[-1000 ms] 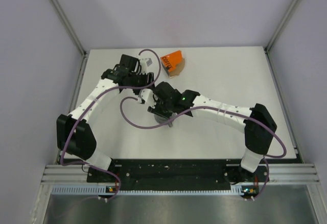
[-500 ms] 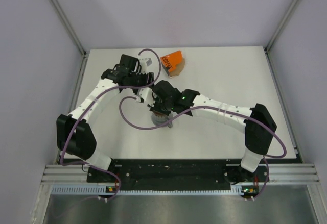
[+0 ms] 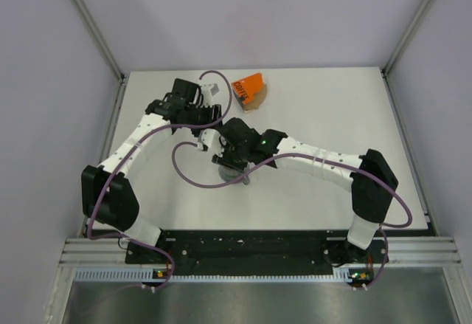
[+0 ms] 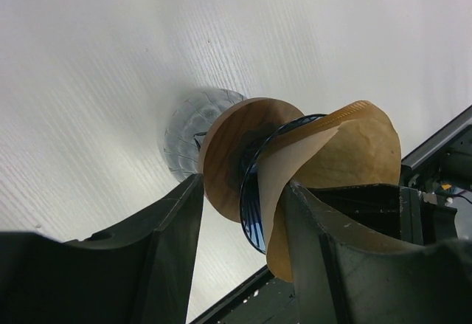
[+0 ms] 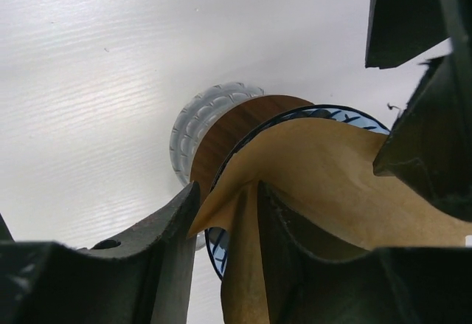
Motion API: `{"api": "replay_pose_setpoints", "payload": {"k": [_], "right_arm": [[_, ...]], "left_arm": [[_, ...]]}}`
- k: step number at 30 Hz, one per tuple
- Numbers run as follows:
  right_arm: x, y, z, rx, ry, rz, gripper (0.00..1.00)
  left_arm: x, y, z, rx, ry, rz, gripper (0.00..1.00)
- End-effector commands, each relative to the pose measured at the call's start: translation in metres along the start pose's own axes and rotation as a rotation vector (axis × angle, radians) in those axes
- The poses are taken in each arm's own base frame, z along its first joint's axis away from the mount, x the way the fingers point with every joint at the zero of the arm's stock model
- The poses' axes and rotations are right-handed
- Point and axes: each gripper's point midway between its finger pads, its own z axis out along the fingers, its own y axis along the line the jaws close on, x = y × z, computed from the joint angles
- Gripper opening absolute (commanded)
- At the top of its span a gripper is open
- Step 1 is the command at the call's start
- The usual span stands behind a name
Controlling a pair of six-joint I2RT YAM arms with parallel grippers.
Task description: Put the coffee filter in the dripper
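The blue dripper (image 4: 254,221) stands on a dark brown ring (image 4: 228,147) atop a clear pitcher (image 4: 188,128). The tan coffee filter (image 4: 361,147) sits folded in its mouth, rising above the rim. My left gripper (image 4: 243,184) is closed halfway, one finger against the ring, the other against the rim and the filter's edge. In the right wrist view the filter (image 5: 324,169) lies over the dripper (image 5: 217,246). Its crease hangs between the parted fingers of my right gripper (image 5: 227,189), touching both. From above, both grippers (image 3: 221,147) crowd over the pitcher and hide the dripper.
An orange box (image 3: 249,88) lies at the back of the white table (image 3: 332,110), behind the two arms. A purple cable (image 3: 184,165) loops over the table left of the pitcher. Grey walls close in the table on three sides.
My right gripper shut on the filter's crease half a second ago and now is closing again. It has stayed in place over the pitcher. The left arm has not moved.
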Motion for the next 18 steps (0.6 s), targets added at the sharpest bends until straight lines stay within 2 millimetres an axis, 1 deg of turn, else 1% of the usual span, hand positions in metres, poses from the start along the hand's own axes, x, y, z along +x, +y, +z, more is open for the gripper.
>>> {"api": "replay_pose_setpoints", "payload": {"k": [1, 6, 8, 10, 12, 16, 17, 18], "right_arm": [[-0.0170, 0.0048, 0.0035, -0.023, -0.030, -0.005, 0.36], [-0.0220, 0.0032, 0.0067, -0.018, -0.030, -0.022, 0.35], [-0.0213, 0.0018, 0.0078, -0.013, -0.025, -0.036, 0.24], [-0.0179, 0.0034, 0.0091, -0.019, -0.013, -0.048, 0.08], [-0.0167, 0.0053, 0.0102, -0.031, -0.008, -0.056, 0.01], [-0.0161, 0.0046, 0.0095, -0.028, -0.004, -0.059, 0.00], [-0.0160, 0.0043, 0.0088, -0.026, -0.004, -0.059, 0.02], [-0.0160, 0.0044, 0.0082, -0.026, -0.004, -0.056, 0.08]], "left_arm": [[-0.0115, -0.0075, -0.0096, 0.027, -0.047, 0.033, 0.53], [-0.0097, -0.0073, -0.0088, 0.027, -0.043, 0.035, 0.53], [-0.0099, -0.0069, -0.0090, 0.026, -0.044, 0.032, 0.53], [-0.0105, -0.0071, -0.0092, 0.026, -0.045, 0.034, 0.52], [-0.0107, -0.0071, -0.0097, 0.025, -0.047, 0.035, 0.52], [-0.0101, -0.0053, -0.0084, 0.024, -0.043, 0.030, 0.53], [-0.0098, -0.0058, -0.0082, 0.024, -0.042, 0.031, 0.53], [-0.0098, -0.0060, -0.0083, 0.026, -0.042, 0.031, 0.53]]}}
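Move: The coffee filter's near wall already stands between the right hand's half-open fingers. The filter's middle is about 4 cm ahead of that hand, level sideways and in height. The dripper under it is roughly 3 cm ahead and 3 cm lower, with the glass jug about 1 cm ahead, 1 cm left and 8 cm down. The coffee bag lies some 25 cm ahead, 6 cm right and 10 cm lower. From the left hand, the filter is about 4 cm back, 2 cm right and 2 cm down. The right hand first sinks about 1 cm with its fingers astride the filter's near wall and the dripper's rim, then shuts them almost fully to pinch the paper at the rim, rising about 1.5 cm as it eases left and forward by roughly 1 cm each. The left hand stays half open and in place beside the filter, its near finger still against the paper. ##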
